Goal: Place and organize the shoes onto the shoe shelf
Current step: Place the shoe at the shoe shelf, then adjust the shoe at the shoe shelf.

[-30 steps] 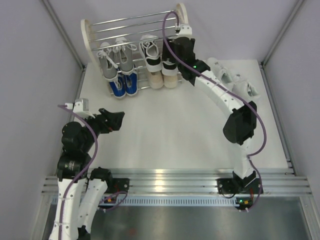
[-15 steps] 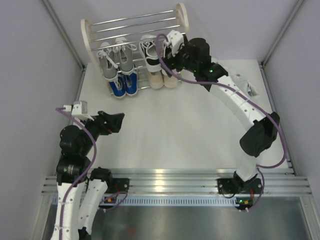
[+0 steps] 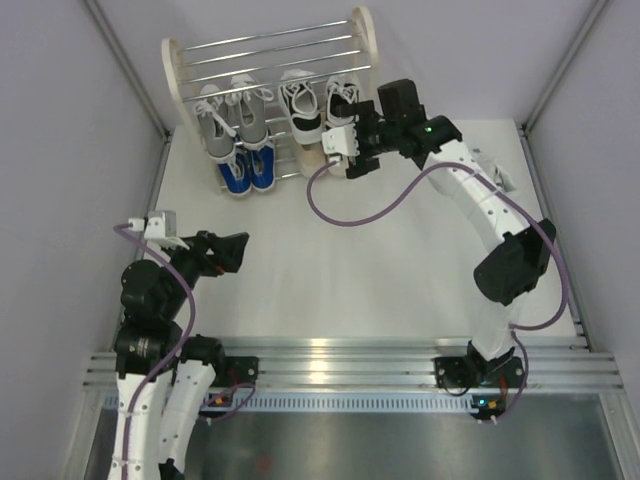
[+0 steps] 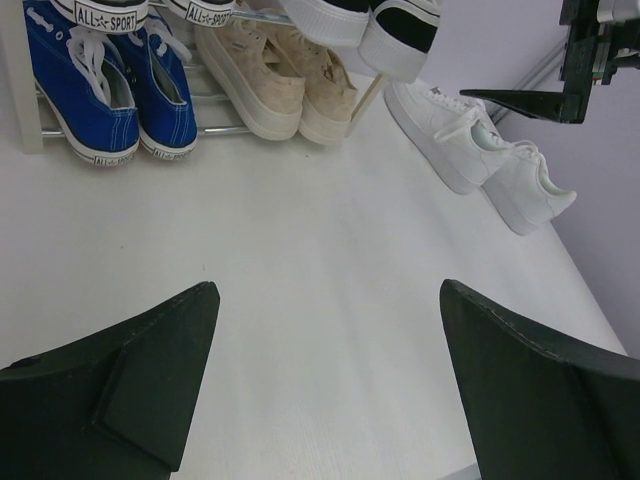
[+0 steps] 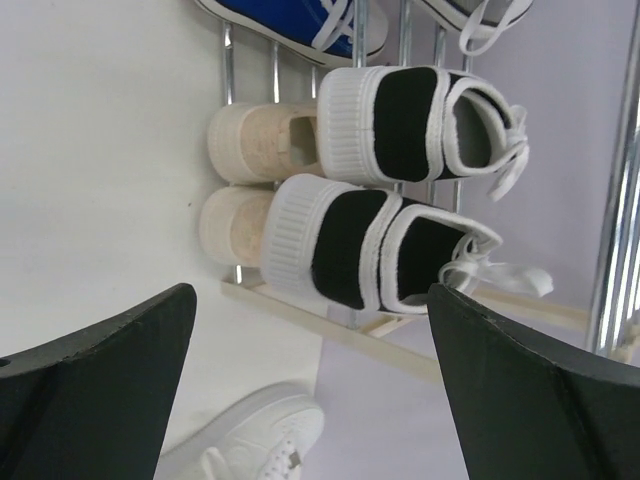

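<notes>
The shoe shelf stands at the back of the table. Its middle tier carries the grey pair and the black-and-white pair. Below them sit the blue pair and the beige pair. The white pair lies on the table to the right of the shelf, mostly hidden under my right arm in the top view. My right gripper hangs open and empty just off the shelf's right end. My left gripper is open and empty over bare table at the near left.
The shelf's top rods hold nothing. A purple cable loops from the right wrist down over the table. Grey walls close in the table on both sides and at the back.
My right gripper has let go of the right black-and-white shoe, which now sits on the middle tier, and has pulled back a little to just in front of the shelf's right end. The left arm has barely moved.
</notes>
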You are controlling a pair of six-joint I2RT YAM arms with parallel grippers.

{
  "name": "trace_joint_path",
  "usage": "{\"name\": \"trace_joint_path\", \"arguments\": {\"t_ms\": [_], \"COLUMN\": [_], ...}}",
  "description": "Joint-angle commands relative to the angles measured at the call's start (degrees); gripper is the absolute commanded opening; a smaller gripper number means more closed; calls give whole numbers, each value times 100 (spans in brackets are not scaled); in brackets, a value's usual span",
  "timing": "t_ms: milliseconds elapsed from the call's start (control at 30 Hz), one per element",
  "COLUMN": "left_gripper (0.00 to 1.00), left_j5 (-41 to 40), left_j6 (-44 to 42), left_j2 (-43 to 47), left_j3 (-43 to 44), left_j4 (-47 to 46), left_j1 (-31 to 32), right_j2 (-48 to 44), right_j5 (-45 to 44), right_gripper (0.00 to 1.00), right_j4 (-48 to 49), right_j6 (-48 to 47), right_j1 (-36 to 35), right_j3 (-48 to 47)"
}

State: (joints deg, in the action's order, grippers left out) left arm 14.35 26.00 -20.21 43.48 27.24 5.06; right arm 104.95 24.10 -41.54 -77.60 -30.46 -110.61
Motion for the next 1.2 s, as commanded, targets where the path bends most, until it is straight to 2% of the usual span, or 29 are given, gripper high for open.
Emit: {"name": "trace_joint_path", "arguments": {"t_ms": [0,133,367,567,667,767,800,900,967,1000,1167], "left_gripper": [97,98,98,98,98,98,98,98,98,98,98], "left_j5": [103,129,147,156,156,156,156,147,147,147,156], "left_j6": [-139,-174,-209,-201,-200,-192,-192,-192,-200,-200,-200], "left_j2": [131,227,298,324,333,342,359,360,377,377,403], "left_j3": [-112,-182,-244,-262,-270,-279,-297,-314,-323,-323,-341], "left_j4": [-105,-114,-114,-123,-114,-114,-105,-114,-114,-114,-114], "left_j1": [-14,-14,-14,-14,-14,-14,-14,-14,-14,-14,-14], "right_j2": [271,369,650,896,1045,1107,1107,1081,1054,1037,958], "right_j5": [209,-227,-1152,-1232,-1223,-1232,-1241,-1284,-1285,-1276,-1258], "right_gripper": [99,99,100,98,87,63,51,34,29,21,8], "right_j4": [-293,135,998,876,771,796,840,963,1033,1095,1166], "right_j6": [-545,-519,227,228,228,202,202,149,105,96,9], "right_j1": [14,-135,-373,-382,-382,-382,-382,-373,-364,-347,-303], "right_j3": [-611,-323,-242,-391,-540,-646,-646,-646,-655,-655,-751]}}
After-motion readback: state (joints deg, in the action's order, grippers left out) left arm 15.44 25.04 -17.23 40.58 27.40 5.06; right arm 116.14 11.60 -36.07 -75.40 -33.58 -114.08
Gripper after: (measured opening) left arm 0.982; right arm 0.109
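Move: Some 9 cm ahead of the open right hand, about 3 cm to its left and 7 cm below lies the middle of the right black shoe, heel towards the robot. The left black shoe sits level with that shoe, about 9 cm to the left of it; the shelf's right end panel stands roughly 6 cm to its right, and the right beige shoe lies about 13 cm beneath it. From the left hand the right black shoe is around 32 cm ahead, 22 cm right and 6 cm below. Reaching down and forward to the right black shoe, the right hand drops about 6 cm while going 5 cm ahead and a little left, its wrist turning slightly clockwise. The fingers stay wide until the descent is nearly done, then close almost fully and pinch the edge of the shoe's collar near the heel, a lace lying at the fingertips. ##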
